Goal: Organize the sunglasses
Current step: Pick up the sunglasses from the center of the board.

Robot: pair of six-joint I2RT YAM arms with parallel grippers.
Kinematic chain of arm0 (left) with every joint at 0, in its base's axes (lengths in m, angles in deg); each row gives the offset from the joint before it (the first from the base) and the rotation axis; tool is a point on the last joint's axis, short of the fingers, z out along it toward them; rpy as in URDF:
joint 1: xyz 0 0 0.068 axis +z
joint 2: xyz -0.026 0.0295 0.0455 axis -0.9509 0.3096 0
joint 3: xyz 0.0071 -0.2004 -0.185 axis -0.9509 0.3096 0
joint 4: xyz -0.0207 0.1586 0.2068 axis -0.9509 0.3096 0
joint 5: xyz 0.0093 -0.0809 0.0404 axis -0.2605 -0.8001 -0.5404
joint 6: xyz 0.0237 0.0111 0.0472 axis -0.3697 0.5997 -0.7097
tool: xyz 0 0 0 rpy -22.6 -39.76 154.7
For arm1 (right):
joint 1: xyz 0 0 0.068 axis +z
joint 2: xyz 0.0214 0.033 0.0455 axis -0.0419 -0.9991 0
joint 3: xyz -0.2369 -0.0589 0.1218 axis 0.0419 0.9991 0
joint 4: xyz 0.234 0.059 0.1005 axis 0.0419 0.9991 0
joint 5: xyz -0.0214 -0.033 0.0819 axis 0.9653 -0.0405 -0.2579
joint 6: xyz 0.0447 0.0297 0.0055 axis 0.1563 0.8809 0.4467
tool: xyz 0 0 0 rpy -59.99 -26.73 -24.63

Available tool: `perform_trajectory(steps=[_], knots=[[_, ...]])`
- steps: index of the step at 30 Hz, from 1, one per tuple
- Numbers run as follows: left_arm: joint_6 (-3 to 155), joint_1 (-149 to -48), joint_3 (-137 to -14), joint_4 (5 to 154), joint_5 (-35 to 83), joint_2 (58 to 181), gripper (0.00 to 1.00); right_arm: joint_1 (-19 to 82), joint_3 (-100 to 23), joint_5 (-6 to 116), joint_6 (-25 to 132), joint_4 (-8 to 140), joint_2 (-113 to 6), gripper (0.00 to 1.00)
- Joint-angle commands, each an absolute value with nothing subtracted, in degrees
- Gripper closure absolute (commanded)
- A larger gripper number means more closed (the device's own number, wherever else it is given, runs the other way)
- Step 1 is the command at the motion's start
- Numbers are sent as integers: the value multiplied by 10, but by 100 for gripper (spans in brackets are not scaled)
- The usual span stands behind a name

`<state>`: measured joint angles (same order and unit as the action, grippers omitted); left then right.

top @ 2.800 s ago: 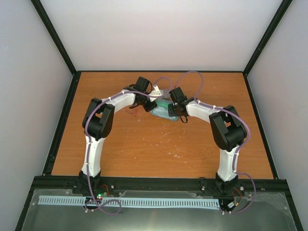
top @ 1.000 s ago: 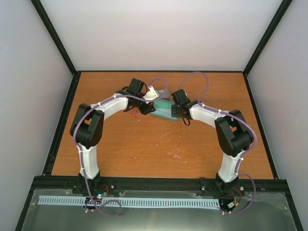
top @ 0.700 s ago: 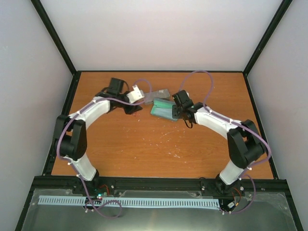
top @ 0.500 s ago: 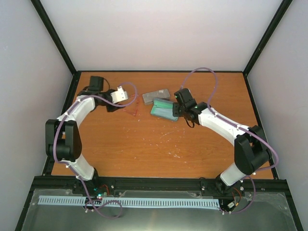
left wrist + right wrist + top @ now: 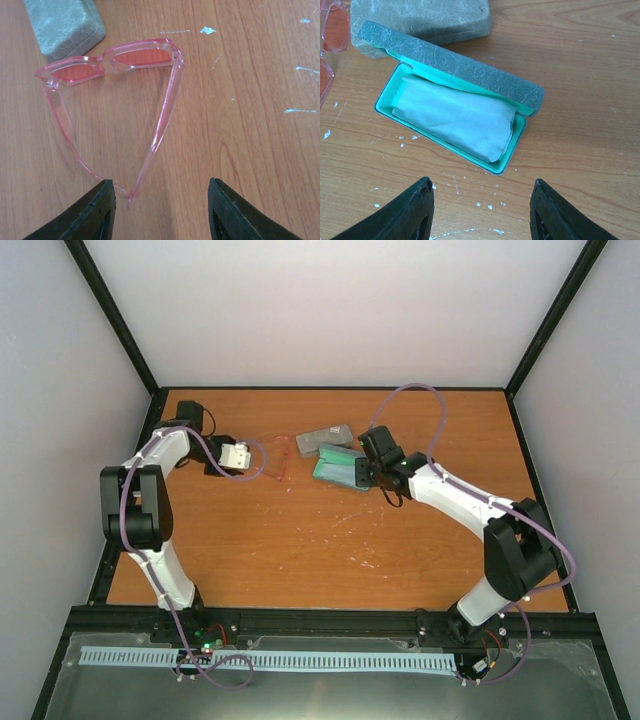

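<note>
The sunglasses (image 5: 107,62) are a see-through pink frame with red lenses, lying on the table with the arms unfolded and angled together so the tips meet. In the top view the sunglasses (image 5: 278,454) lie left of the cases. My left gripper (image 5: 162,202) is open just behind the arm tips, and its left finger (image 5: 97,212) almost touches one tip. From above, the left gripper (image 5: 252,458) points right at the frame. My right gripper (image 5: 482,197) is open and empty just in front of the open case (image 5: 512,137). Seen from above, the right gripper (image 5: 362,474) is at that case's right end.
The open case (image 5: 337,468) has a teal lining and holds a folded pale blue cloth (image 5: 455,120); its grey lid (image 5: 455,65) stands up behind. A closed grey case (image 5: 325,437) lies just behind it, also seen as the grey case (image 5: 65,25) beyond the lenses. White specks dot the wood.
The left arm has swung from the cases out to the left and now faces the sunglasses. The right gripper has opened wider and drawn back slightly from the open case.
</note>
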<state>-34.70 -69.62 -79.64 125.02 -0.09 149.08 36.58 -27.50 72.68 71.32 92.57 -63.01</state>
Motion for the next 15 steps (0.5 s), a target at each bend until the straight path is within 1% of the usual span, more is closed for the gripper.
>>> perform_trajectory(steps=[1,15], knots=[[-405,-711,-818,1267,-9,1513,48,369,-292,722,704,918,-649,49],[-387,-750,-888,1259,32,1618,52,367,-297,722,694,912,-664,48]])
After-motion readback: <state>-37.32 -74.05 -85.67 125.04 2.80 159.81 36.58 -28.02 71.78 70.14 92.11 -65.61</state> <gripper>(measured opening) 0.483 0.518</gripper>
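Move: Some 10 cm to the left hand's right, about 4 cm farther out and 9 cm below it, lie the pink sunglasses, their front frame on the far right side and the tips of the side arms nearest this hand. Beyond them, the closed grey case sits about 21 cm right and 7 cm ahead of the hand, the open green-lined case roughly 25 cm right and level with it. From the right hand the sunglasses lie about 23 cm left and 7 cm ahead. Sinking about 4.5 cm, the left hand closes in on the sunglasses' side arms, easing roughly 2.5 cm to the right as it goes and, in the later part, a little forward. The wrist turns slightly clockwise, some 5 degrees, and the fingers stay about half open, still clear of the sunglasses. ##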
